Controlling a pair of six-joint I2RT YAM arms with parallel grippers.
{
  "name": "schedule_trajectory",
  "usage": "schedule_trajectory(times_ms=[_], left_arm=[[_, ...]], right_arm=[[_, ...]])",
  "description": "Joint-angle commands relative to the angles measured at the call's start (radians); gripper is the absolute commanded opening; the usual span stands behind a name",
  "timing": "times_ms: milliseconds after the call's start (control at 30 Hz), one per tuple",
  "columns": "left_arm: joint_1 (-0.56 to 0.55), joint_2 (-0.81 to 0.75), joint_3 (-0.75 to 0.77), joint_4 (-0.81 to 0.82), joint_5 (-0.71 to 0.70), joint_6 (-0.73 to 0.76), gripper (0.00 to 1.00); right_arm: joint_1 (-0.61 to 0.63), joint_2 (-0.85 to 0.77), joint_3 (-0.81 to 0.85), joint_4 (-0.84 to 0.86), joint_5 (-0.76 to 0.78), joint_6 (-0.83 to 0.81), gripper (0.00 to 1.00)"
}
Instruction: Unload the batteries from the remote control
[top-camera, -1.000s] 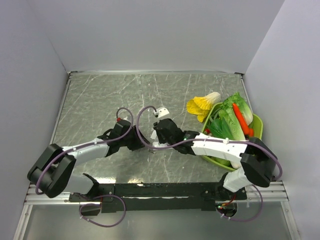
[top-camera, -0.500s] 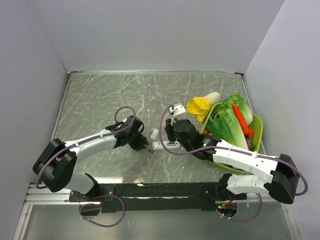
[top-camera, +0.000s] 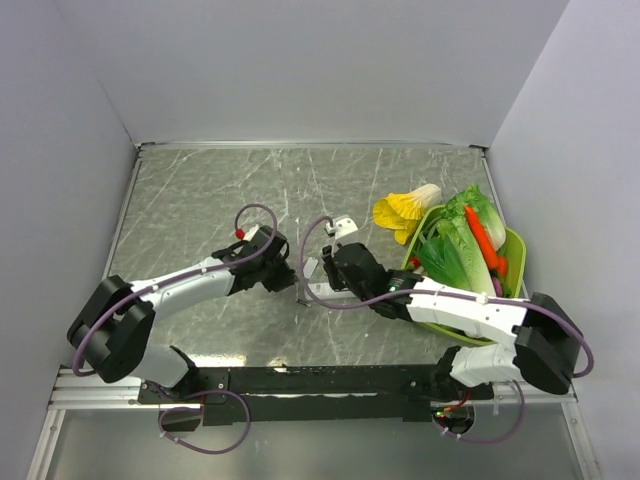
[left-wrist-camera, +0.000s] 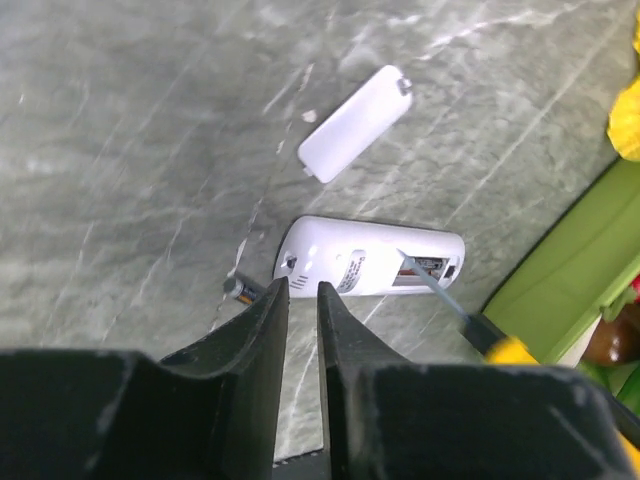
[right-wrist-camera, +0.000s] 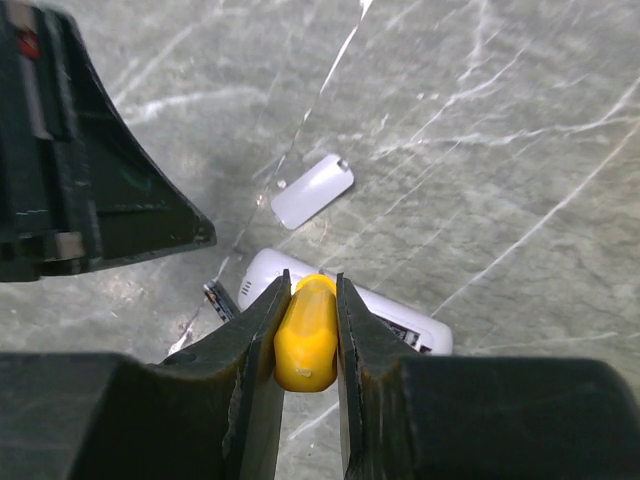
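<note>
The white remote control (left-wrist-camera: 350, 262) lies face down on the table, its recess open at the right end (top-camera: 322, 292). One dark battery (left-wrist-camera: 239, 291) lies on the table by the remote's left end, partly behind my left finger (right-wrist-camera: 219, 298). My left gripper (left-wrist-camera: 302, 288) hovers just off that left end, jaws a narrow slit apart with nothing between them (top-camera: 292, 279). My right gripper (right-wrist-camera: 306, 288) is shut on the yellow tool handle (right-wrist-camera: 305, 335). The tool's thin shaft (left-wrist-camera: 432, 289) reaches into the recess.
The detached white cover plate (left-wrist-camera: 355, 124) lies just beyond the remote (top-camera: 310, 267). A green basket (top-camera: 516, 250) of vegetables stands at the right, with a yellow-white cabbage (top-camera: 405, 208) beside it. Both arms crowd the table's middle.
My left gripper has stayed near the remote's left end and its jaws have narrowed. My right arm swung right, then came back over the remote, still holding the yellow tool.
</note>
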Motion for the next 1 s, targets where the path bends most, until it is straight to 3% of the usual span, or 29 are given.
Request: schedule_trajectory(times_ms=[0, 300, 500, 667, 767, 967], left_arm=[[0.012, -0.051, -0.037, 0.134, 0.025, 0.152, 0.2], [0.023, -0.051, -0.065, 0.255, 0.12, 0.256, 0.13], [0.023, -0.028, -0.036, 0.302, 0.178, 0.313, 0.11], [0.023, 0.079, 0.036, 0.31, 0.22, 0.368, 0.08], [0.023, 0.168, 0.101, 0.304, 0.267, 0.399, 0.01], [0.023, 0.277, 0.159, 0.289, 0.272, 0.421, 0.01]], right_arm=[[-0.005, 0.051, 0.046, 0.07, -0.032, 0.019, 0.0], [-0.005, 0.079, 0.048, 0.06, -0.015, -0.004, 0.0], [-0.005, -0.068, 0.017, 0.075, 0.034, -0.098, 0.0], [-0.005, -0.228, -0.061, 0.081, -0.004, -0.165, 0.0], [-0.01, -0.319, -0.118, 0.076, -0.006, -0.164, 0.0], [-0.013, -0.424, -0.171, 0.001, 0.013, -0.106, 0.0]])
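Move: The right hand, already gripping the screwdriver with its tip at the battery slot, has the remote control's middle some 2 cm ahead, 3 cm left and 12 cm below. From the left hand the remote lies about 9 cm right, 1 cm ahead and 5 cm down. The battery cover is 5 cm ahead and 4 cm right of the left hand; the loose battery is 3 cm back and 2 cm right, both 5 cm below. Right hand dips, then lifts screwdriver 9 cm up and right; left shuts, moving 7 cm rightward towards remote. ##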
